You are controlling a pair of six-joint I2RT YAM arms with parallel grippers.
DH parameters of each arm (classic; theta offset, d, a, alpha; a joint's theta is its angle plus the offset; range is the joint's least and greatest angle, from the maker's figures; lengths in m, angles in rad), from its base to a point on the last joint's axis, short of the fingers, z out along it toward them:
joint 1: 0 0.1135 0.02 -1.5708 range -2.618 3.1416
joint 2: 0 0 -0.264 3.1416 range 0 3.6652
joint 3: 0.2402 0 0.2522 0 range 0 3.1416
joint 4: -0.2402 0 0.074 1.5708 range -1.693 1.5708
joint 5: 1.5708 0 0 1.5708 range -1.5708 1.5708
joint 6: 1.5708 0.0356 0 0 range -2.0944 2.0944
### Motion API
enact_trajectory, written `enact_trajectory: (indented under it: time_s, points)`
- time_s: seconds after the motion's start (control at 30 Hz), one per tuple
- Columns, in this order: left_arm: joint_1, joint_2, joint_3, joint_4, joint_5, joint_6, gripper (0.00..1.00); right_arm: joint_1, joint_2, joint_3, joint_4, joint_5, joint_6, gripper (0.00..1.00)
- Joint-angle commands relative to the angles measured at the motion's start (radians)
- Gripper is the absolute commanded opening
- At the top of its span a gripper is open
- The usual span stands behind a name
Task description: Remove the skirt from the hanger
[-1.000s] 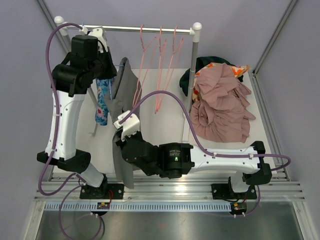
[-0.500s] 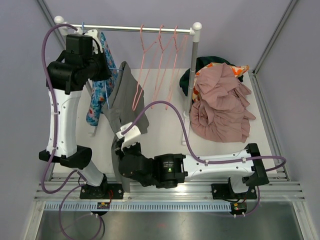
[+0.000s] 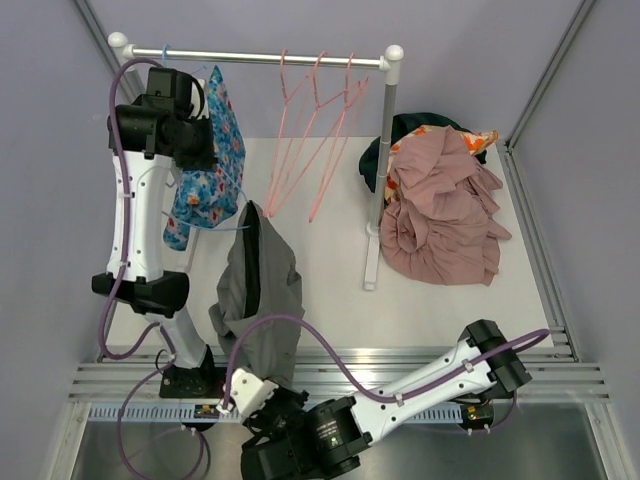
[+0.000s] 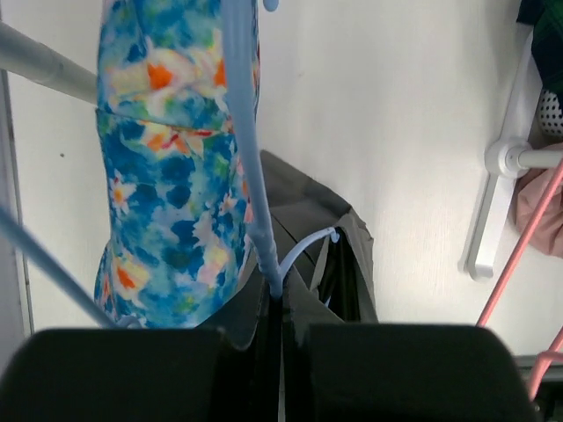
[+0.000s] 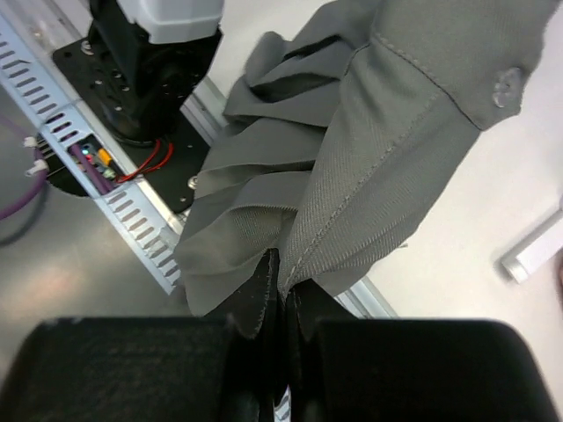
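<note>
The grey skirt (image 3: 262, 290) hangs stretched between the two arms. Its upper end (image 4: 327, 264) is still caught on a side hook of the light blue hanger (image 4: 246, 149). My left gripper (image 4: 281, 303) is shut on that hanger's stem, high up by the rail at the left (image 3: 205, 150). Past the table's near edge, my right gripper (image 5: 283, 290) is shut on a seam fold of the skirt (image 5: 387, 149), at its lower end (image 3: 268, 392). A blue floral garment (image 3: 210, 150) hangs right beside the hanger (image 4: 176, 176).
Several pink hangers (image 3: 320, 120) hang on the rack rail (image 3: 260, 57). The rack post (image 3: 382, 170) stands mid-table, with its foot (image 4: 493, 211) on the white surface. A pile of pink clothes (image 3: 440, 200) lies at the right. Metal rails (image 5: 132, 220) line the near edge.
My right arm has drawn back past the near edge, pulling the skirt's lower end with it. My left arm has lowered the hanger a little.
</note>
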Motion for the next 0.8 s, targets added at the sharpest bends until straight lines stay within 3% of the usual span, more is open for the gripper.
enact_trajectory:
  time_s: [0.0,0.07,0.2,0.3,0.47,0.6,0.77]
  points:
    - [0.050,-0.041,-0.012,0.856,-0.181,-0.034,0.00,0.100,-0.046,0.056,0.009,-0.061,0.084,0.00]
    - [0.044,-0.103,-0.059,0.842,-0.150,-0.037,0.00,0.089,-0.063,0.039,0.015,0.020,0.079,0.00]
    - [0.004,-0.284,-0.226,0.775,-0.086,-0.038,0.00,-0.016,-0.096,0.010,0.044,0.028,0.042,0.00]
    - [-0.020,-0.454,-0.395,0.724,-0.046,-0.052,0.00,-0.127,-0.153,-0.042,0.154,-0.033,-0.051,0.00]
    - [-0.022,-0.656,-0.514,0.611,0.198,-0.062,0.00,-0.301,-0.253,-0.123,0.266,-0.137,-0.160,0.00]
    - [-0.024,-0.740,-0.555,0.561,0.330,-0.071,0.00,-0.372,-0.297,-0.209,0.231,-0.163,-0.112,0.00]
    - [-0.024,-0.886,-0.794,0.665,0.557,-0.185,0.00,-0.461,-0.362,-0.430,0.318,-0.270,-0.007,0.00]
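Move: Some 42 cm ahead of the right hand, 39 cm to its right and 15 cm below lies the heap of clothes in the basket; this hand still holds the grey skirt by its near end. For the left hand, shut on the blue hanger, the pink hangers hang about 21 cm to its right, 3 cm farther out and 8 cm higher. The blue floral garment is close by, roughly 3 cm ahead, 2 cm left and 12 cm lower. Parting the hanger from the skirt, the left hand keeps its pinch on the blue hanger, dips a touch, then sweeps back about 17 cm and up some 13 cm, drifting right late, away from the floral garment, its fingers tipping up some 40 degrees. The right hand, still pinching the grey skirt, carries its near end about 16 cm forward, then also rightward towards the basket, rising slightly before sinking again, and turns a little clockwise. ##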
